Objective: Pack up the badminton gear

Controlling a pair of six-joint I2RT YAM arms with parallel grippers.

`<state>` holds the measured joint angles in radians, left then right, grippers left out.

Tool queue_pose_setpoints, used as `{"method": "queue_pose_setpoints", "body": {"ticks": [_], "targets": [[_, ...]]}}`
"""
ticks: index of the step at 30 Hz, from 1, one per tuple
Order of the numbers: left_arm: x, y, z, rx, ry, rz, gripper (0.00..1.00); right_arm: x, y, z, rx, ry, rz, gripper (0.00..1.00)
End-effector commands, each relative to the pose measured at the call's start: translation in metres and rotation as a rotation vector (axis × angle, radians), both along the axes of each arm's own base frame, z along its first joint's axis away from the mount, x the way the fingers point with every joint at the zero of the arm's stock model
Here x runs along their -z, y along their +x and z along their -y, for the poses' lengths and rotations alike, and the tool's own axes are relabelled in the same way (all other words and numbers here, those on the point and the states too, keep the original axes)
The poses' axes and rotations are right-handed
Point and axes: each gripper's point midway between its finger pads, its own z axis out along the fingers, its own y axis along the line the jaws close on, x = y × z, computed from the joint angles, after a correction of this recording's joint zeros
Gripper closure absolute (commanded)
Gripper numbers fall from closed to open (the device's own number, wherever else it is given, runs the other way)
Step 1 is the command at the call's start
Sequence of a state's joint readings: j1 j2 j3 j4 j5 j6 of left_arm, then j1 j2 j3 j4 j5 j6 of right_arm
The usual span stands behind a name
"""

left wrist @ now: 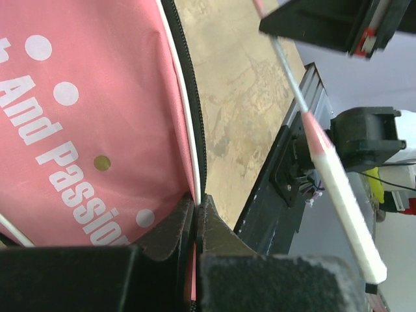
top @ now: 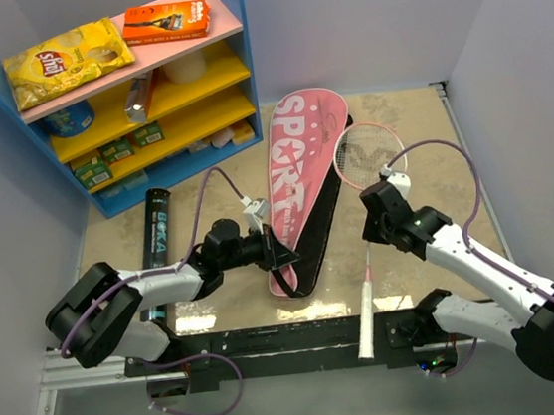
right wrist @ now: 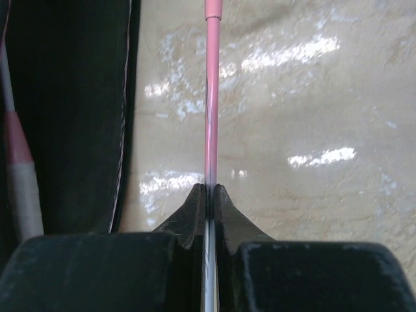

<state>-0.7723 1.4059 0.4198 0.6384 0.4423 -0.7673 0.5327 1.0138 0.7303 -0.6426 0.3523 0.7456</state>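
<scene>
The pink "SPORT" racket cover (top: 296, 170) with black edging lies in the middle of the table. My left gripper (top: 280, 254) is shut on its zippered edge near the narrow end, as the left wrist view shows: the gripper (left wrist: 196, 203) pinches the cover (left wrist: 84, 117). My right gripper (top: 370, 229) is shut on the thin shaft (right wrist: 212, 97) of the racket (top: 366, 152), whose head lies beside the cover; the gripper also shows in the right wrist view (right wrist: 209, 190). Its white handle (top: 365, 320) reaches over the front rail. The black tube (top: 157, 236) lies at the left. No shuttlecocks are in view.
A blue shelf (top: 241, 66) stands at the back left, holding the yellow chip bag (top: 68, 59), the orange box (top: 166, 22) and small goods. White walls close in the sides. A black rail (top: 272, 340) runs along the near edge.
</scene>
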Motion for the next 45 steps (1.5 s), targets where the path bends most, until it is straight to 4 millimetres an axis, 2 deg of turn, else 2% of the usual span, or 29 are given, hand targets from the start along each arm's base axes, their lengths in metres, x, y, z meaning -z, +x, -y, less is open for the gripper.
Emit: {"method": "queue_pose_setpoints", "body": {"ticks": [1,5,9,15,23,32,40,41,45], "targets": [[-0.05,0.017,0.014,0.002,-0.111,0.116,1.0,0.002,-0.017,-0.009,0.033,0.007,-0.007,1.0],[-0.067,0.018,0.012,-0.006,-0.125,0.147,1.0,0.005,-0.029,-0.024,0.002,0.01,-0.01,1.0],[-0.074,0.021,0.01,-0.016,-0.108,0.175,1.0,0.004,-0.039,-0.035,-0.033,0.001,-0.012,1.0],[-0.084,0.027,0.009,-0.034,-0.095,0.194,1.0,-0.014,-0.047,-0.027,-0.005,0.013,0.021,1.0],[-0.092,0.044,0.005,-0.074,-0.085,0.21,1.0,-0.005,-0.068,-0.017,0.005,0.048,-0.007,1.0],[-0.093,0.051,0.002,-0.082,-0.078,0.215,1.0,0.003,-0.071,-0.033,-0.042,0.061,-0.027,1.0],[-0.09,0.049,0.002,-0.068,-0.075,0.21,1.0,0.0,-0.063,-0.069,-0.103,0.07,-0.014,1.0],[-0.089,0.048,0.002,-0.066,-0.074,0.208,1.0,0.003,-0.06,-0.072,-0.103,0.056,-0.018,1.0],[-0.077,0.043,-0.001,-0.059,-0.057,0.196,1.0,-0.006,-0.047,-0.087,-0.118,0.055,0.011,1.0]]}}
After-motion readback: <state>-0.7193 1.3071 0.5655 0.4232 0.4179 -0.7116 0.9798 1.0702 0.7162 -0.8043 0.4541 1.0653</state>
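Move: The bag's dark open side, where the held racket is being taken, has its middle about 8 cm ahead of the right hand, 11 cm to its left and 9 cm below. The handle of the racket already in the bag lies some 9 cm ahead, 15 cm left and 9 cm below, and the near edge of the pink flap about 20 cm left, 2 cm back and 1 cm below. From the left hand, that open side's middle is roughly 10 cm ahead, 10 cm right and 8 cm lower. Backward some 8 cm, the right hand draws the racket by its shaft, fingers still shut, bringing the head in beside the bag's open side; it drifts left, eases right a little, then goes left again, about 5 cm in all, sinking and turning slightly counter-clockwise at the end. Meanwhile the left hand, still pinching the pink flap, lifts it about 5 cm and carries it a little forward, then holds. ##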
